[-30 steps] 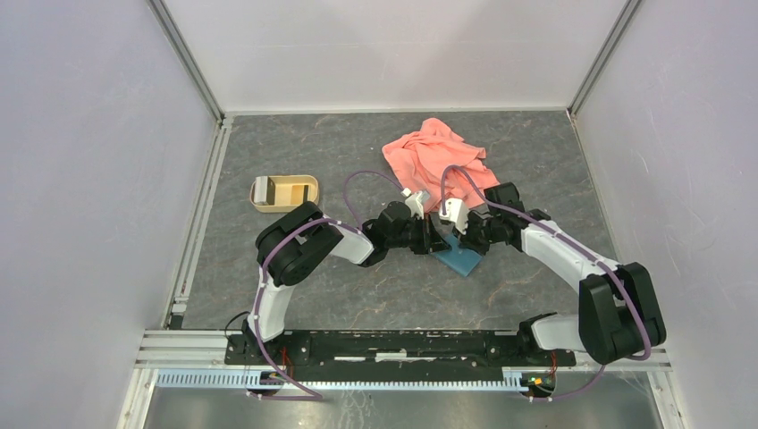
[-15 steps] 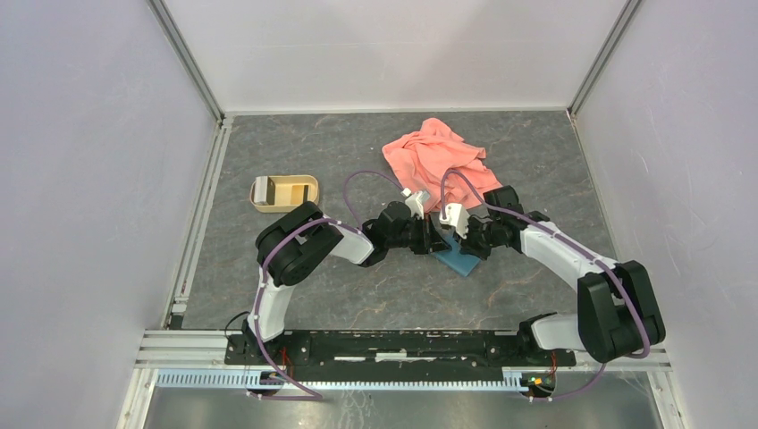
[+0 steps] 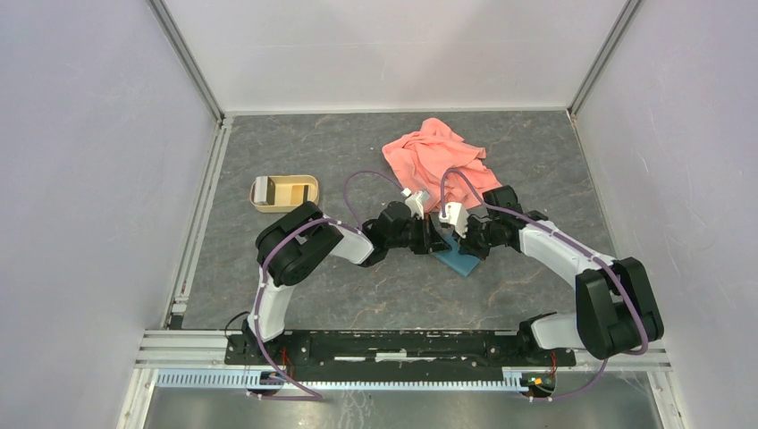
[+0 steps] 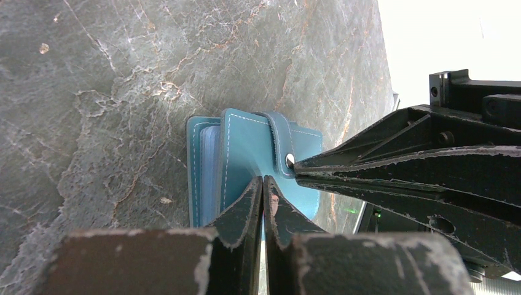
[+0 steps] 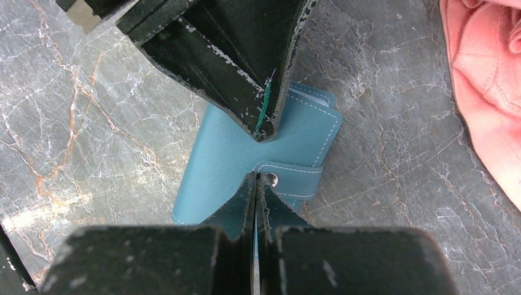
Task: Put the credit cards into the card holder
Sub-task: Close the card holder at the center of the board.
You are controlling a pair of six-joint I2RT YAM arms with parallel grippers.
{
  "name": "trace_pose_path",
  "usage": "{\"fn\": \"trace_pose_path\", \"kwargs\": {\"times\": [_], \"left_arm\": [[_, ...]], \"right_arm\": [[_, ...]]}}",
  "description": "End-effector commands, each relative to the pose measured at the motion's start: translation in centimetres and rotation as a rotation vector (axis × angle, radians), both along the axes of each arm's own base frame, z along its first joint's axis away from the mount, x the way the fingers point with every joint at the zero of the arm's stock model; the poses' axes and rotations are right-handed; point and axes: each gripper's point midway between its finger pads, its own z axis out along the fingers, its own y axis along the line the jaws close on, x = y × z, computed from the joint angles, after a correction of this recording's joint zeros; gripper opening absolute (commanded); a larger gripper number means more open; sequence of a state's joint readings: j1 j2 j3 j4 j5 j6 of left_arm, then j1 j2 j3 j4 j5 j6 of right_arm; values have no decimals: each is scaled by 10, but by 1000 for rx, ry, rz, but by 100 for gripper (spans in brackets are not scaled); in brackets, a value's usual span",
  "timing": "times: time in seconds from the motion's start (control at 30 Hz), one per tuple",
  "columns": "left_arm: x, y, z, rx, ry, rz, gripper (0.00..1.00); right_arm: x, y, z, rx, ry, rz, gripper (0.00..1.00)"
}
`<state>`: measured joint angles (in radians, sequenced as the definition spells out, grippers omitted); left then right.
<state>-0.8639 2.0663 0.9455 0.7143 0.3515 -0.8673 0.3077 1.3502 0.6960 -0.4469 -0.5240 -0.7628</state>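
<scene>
The teal card holder point(image 3: 461, 262) lies folded on the table, its strap snapped down at the round button point(image 5: 271, 179). My left gripper point(image 4: 263, 179) is shut, its tips pressing on the cover point(image 4: 246, 147) just beside the strap. My right gripper point(image 5: 255, 175) is shut too, tips resting on the card holder point(image 5: 227, 153) next to the button, facing the left fingers point(image 5: 246, 55). From above, the left gripper point(image 3: 442, 241) and the right gripper point(image 3: 457, 238) meet over the card holder. A greyish-white credit card point(image 3: 264, 189) seems to stand in the tan tray point(image 3: 284, 206).
A crumpled salmon-pink cloth point(image 3: 438, 161) lies just behind the grippers, also at the right edge of the right wrist view point(image 5: 491, 80). The tan tray sits to the far left. White walls and aluminium rails point(image 3: 198, 223) bound the table.
My right gripper has hardly moved, still close to the left gripper over the card holder. The left arm and the card holder have stayed put.
</scene>
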Motion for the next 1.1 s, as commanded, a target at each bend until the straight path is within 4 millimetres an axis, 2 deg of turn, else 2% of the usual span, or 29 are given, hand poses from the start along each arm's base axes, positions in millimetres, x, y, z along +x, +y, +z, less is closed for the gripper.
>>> {"fn": "trace_pose_path", "kwargs": {"times": [0.0,0.47,0.67,0.7,0.77,0.83,0.97,1.07], "left_arm": [[3,12,-31,85,60,44,10],[4,9,-24,73,53,37,10],[2,9,-22,65,51,29,10],[2,9,-21,63,50,29,10],[2,9,-19,60,48,28,10],[2,9,-18,58,46,28,10],[2,9,-17,57,46,27,10],[2,9,-17,58,46,27,10]], "right_arm": [[-7,1,-6,-5,51,-4,0],[-13,-17,-29,-104,122,-50,0],[-8,-14,-17,-45,120,-61,0],[-8,-12,-15,-28,130,-55,5],[-8,-5,-6,24,145,-26,23],[-8,2,4,80,155,2,33],[-5,13,32,190,145,50,42],[-1,15,47,235,127,56,43]]}}
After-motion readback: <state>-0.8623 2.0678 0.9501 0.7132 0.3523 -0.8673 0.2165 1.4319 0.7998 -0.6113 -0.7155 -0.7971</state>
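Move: The card holder's strap snap is right under the right hand's closed fingertips, about 1 cm below the hand point. The card holder's middle is some 2 cm back from that hand and 1 cm down. The coral cloth's middle is about 18 cm ahead of that hand and 4 cm to its left. From the left hand, resting on the cover, the snap is about 4 cm to the right, level fore and aft and in height. Press the right gripper's shut fingertips down about 1 cm onto the strap's snap and hold them there briefly. Then lift straight off some 2 cm, opening the fingers to nearly half and tilting the wrist about 10 degrees. Keep the left fingertips resting still on the card holder's cover throughout. ##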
